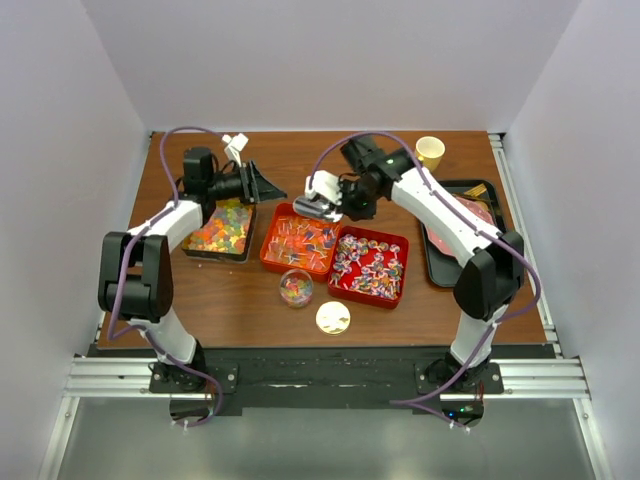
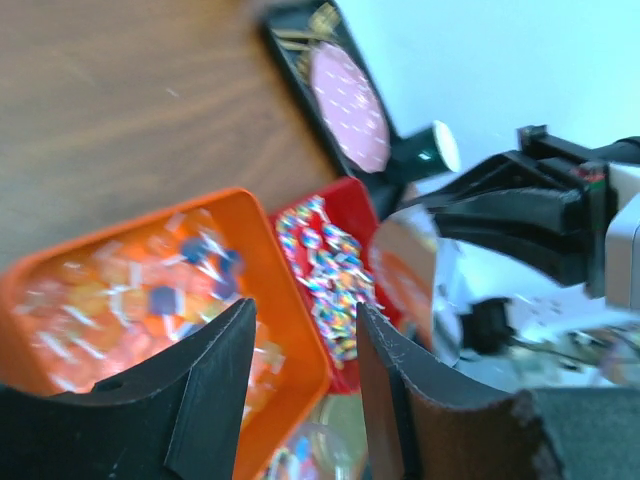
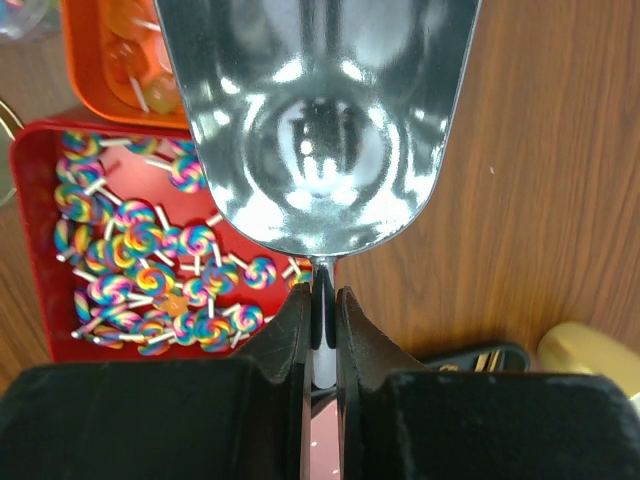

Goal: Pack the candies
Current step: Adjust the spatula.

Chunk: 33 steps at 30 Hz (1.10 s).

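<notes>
The candies lie in three trays: gummy pieces in a black tray, clear-wrapped ones in an orange tray and swirled lollipops in a red tray. A small clear jar in front of the trays holds some candies. My right gripper is shut on the thin handle of a shiny metal scoop. The scoop is empty and hangs over the back of the orange and red trays. My left gripper is open and empty, above the gap between the black and orange trays.
A round gold lid lies near the front edge. A yellow cup stands at the back right. A black tray with a pink dotted plate sits at the right. The two grippers are close together over the trays.
</notes>
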Available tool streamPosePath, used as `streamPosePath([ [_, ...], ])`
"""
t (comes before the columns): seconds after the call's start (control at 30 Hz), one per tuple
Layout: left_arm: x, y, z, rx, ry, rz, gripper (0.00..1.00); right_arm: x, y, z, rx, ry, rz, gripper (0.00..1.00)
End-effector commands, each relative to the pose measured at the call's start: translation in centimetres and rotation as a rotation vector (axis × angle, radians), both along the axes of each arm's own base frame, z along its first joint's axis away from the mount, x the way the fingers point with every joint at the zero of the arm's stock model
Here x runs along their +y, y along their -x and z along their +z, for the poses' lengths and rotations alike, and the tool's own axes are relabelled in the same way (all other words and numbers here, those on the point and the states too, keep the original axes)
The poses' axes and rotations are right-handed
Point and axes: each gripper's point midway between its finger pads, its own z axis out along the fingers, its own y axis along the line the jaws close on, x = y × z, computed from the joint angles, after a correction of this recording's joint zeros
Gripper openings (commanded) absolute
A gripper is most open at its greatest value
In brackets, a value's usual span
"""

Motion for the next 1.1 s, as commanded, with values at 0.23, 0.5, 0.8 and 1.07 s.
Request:
streamPosePath([
  [0.23, -1.6, 1.8, 2.4, 0.033, 0.178, -0.122, 0.45, 2.6, -2.6, 0.8, -0.086, 0.027, -0.046, 0.00],
  [0.5, -2.3, 2.2, 1.6, 0.058, 0.157, -0.120, 0.44, 3.7, -3.3, 1.3, -0.098, 0.009, -0.045, 0.00],
  [0.8, -2.7, 1.7, 0.5, 0.074, 0.136, -0.115, 0.26, 4.6, -3.0, 2.1, -0.127, 0.007, -0.015, 0.00],
  [1.07, -2.7, 2.6, -0.6, 0.080, 0.164, -0.143, 0.00, 4.1, -0.2, 1.8, -0.087, -0.024, 0.073, 0.00],
])
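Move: The scoop of the spatula, whose handle the right fingers already hold, lies about 7 cm right of the open left fingers, 4 cm back and 3 cm below. From the right hand, the left fingers are some 12 cm left, 4 cm ahead and 2 cm up. Below the left hand, the orange candy box is about 4 cm back and 3 cm right, 15 cm down; the red lollipop box is 5 cm back and 6 cm right of the right hand. The spatula is carried some 4 cm left and a little forward over the orange candy box by the right hand, which keeps its grip on the handle, bringing the scoop to the left fingers. The left hand eases about 2 cm right and slightly back, rises a touch, then sinks some 3 cm as its half-open fingers close and pinch the scoop's free edge. ##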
